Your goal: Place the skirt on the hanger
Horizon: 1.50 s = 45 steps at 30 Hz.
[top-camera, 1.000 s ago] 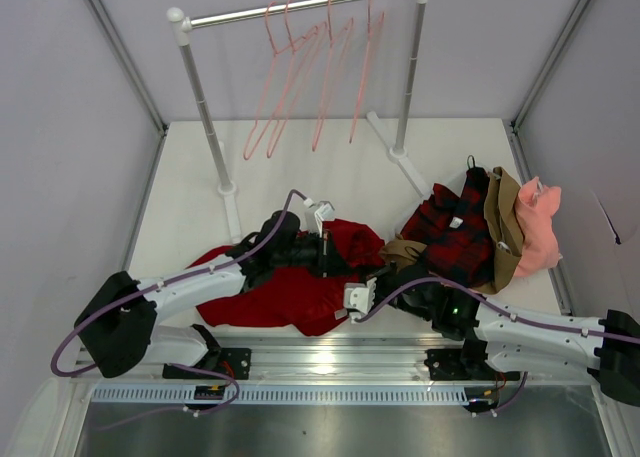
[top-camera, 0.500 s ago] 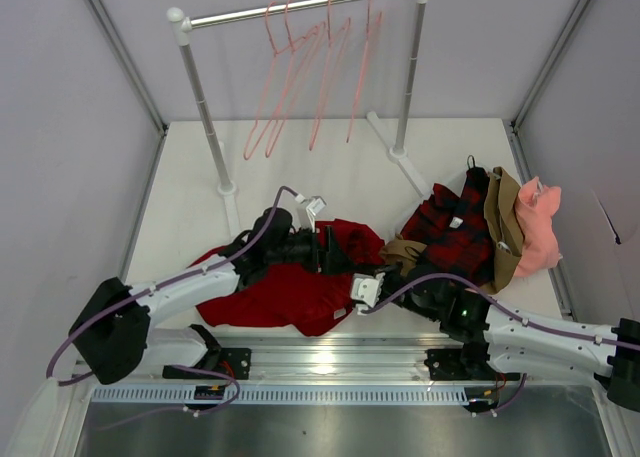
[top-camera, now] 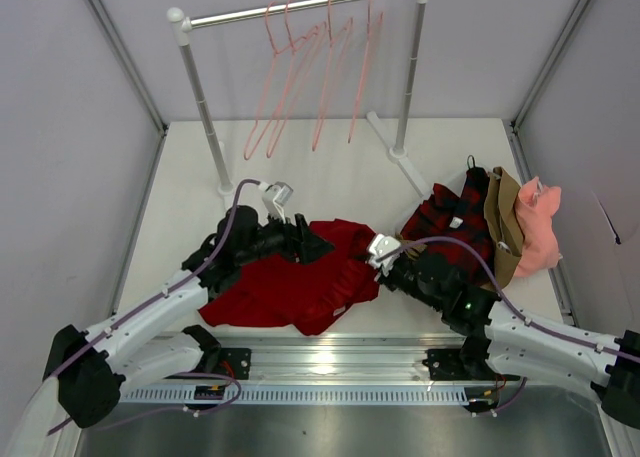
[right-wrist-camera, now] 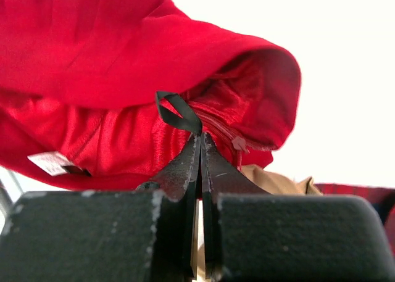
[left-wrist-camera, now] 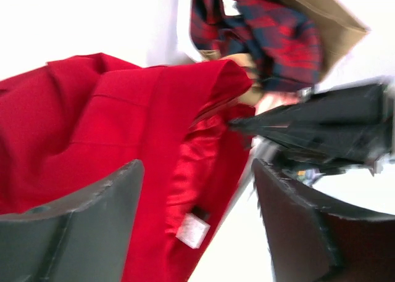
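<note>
The deep-red skirt (top-camera: 285,287) lies crumpled on the white table in front of both arms. My right gripper (top-camera: 374,267) is at its right edge. In the right wrist view that gripper (right-wrist-camera: 200,139) is shut on the skirt's black ribbon loop (right-wrist-camera: 176,112), and the red lining (right-wrist-camera: 123,140) hangs open behind. My left gripper (top-camera: 310,245) hovers over the skirt's far edge. It stands open (left-wrist-camera: 197,214) with red cloth (left-wrist-camera: 123,121) and a white label (left-wrist-camera: 193,231) showing below. Several salmon-pink wire hangers (top-camera: 283,82) hang on the rail at the back.
The rack's posts (top-camera: 205,117) (top-camera: 408,77) and feet stand on the far half of the table. A red-and-black plaid garment (top-camera: 450,227), a tan one (top-camera: 505,217) and a salmon-pink one (top-camera: 540,227) are piled at the right. Grey walls close in on three sides.
My left gripper has opened, let go of the skirt and drawn back to the left. My right gripper has stayed almost in place, still at the skirt's right edge.
</note>
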Each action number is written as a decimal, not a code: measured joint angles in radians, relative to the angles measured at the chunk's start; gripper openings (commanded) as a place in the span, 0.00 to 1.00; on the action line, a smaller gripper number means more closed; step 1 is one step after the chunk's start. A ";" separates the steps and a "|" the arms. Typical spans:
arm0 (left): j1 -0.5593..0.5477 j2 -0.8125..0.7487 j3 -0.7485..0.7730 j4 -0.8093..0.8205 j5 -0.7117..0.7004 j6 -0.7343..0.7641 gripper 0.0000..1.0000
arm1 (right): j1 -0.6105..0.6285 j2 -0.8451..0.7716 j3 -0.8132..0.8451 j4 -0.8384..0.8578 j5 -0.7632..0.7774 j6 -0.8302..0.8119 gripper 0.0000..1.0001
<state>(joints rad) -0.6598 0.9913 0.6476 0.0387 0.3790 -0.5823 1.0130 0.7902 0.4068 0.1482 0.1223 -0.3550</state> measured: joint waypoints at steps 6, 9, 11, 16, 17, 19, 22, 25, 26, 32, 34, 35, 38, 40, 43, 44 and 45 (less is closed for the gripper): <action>0.000 -0.043 -0.100 0.048 -0.063 0.057 0.69 | -0.151 0.009 0.073 -0.032 -0.097 0.243 0.00; -0.010 -0.082 -0.191 0.103 -0.072 0.066 0.69 | -0.249 0.022 0.115 -0.048 -0.200 0.367 0.00; -0.023 -0.087 -0.214 0.126 -0.085 0.072 0.69 | -0.297 0.048 0.146 -0.065 -0.270 0.432 0.00; -0.079 -0.049 -0.213 0.281 -0.101 0.096 0.68 | -0.327 0.129 0.180 -0.084 -0.427 0.515 0.00; -0.088 -0.031 -0.210 0.307 -0.106 0.099 0.67 | -0.328 0.140 0.180 -0.085 -0.455 0.525 0.00; -0.105 0.011 -0.197 0.352 -0.114 0.110 0.65 | -0.329 0.152 0.180 -0.085 -0.504 0.539 0.00; -0.116 0.069 -0.175 0.409 -0.125 0.121 0.61 | -0.337 0.153 0.180 -0.084 -0.571 0.547 0.00; -0.118 0.113 -0.161 0.463 -0.139 0.131 0.57 | -0.353 0.153 0.180 -0.084 -0.628 0.552 0.00; -0.118 0.126 -0.159 0.482 -0.140 0.134 0.54 | -0.358 0.153 0.180 -0.084 -0.643 0.555 0.00; -0.119 0.167 -0.153 0.547 -0.132 0.141 0.52 | -0.374 0.153 0.180 -0.084 -0.693 0.564 0.00; -0.119 0.166 -0.153 0.568 -0.121 0.141 0.52 | -0.378 0.153 0.180 -0.084 -0.699 0.564 0.00; -0.119 0.166 -0.153 0.576 -0.117 0.142 0.52 | -0.381 0.153 0.180 -0.085 -0.702 0.565 0.00; -0.119 0.161 -0.154 0.588 -0.105 0.148 0.52 | -0.391 0.153 0.180 -0.085 -0.706 0.565 0.00; -0.120 0.150 -0.160 0.596 -0.095 0.149 0.52 | -0.398 0.153 0.180 -0.084 -0.707 0.566 0.00; -0.120 0.132 -0.168 0.608 -0.082 0.155 0.52 | -0.403 0.155 0.180 -0.085 -0.710 0.570 0.00; -0.121 0.128 -0.169 0.611 -0.079 0.157 0.51 | -0.405 0.156 0.180 -0.085 -0.711 0.571 0.00; -0.121 0.126 -0.170 0.614 -0.076 0.158 0.51 | -0.405 0.158 0.180 -0.084 -0.713 0.572 0.00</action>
<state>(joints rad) -0.7807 1.1172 0.4774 0.6525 0.3027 -0.4248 0.6083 0.9485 0.5873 0.0639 -0.5903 0.2173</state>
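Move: The skirt's black loop, pinched in my right fingers (about 1 cm ahead and 1 cm left of that hand's point), is about 11 cm right of my left hand, 1 cm back and 3 cm lower. The red skirt's middle lies some 3 cm left of my left hand, 7 cm back and 13 cm below. From my right hand, the brown cloth is about 8 cm right and 2 cm ahead, the plaid garment 17 cm right and 8 cm ahead, both some 12 cm below. With the loop still pinched, I swing my right hand forward and up about 4 cm, then back and left, rolling it some 40 degrees to present the loop. My open left hand dips 4 to 5 cm, then travels right about 6 cm and rises towards the loop, its fingers levelling out and narrowing to roughly half open, not yet gripping. ##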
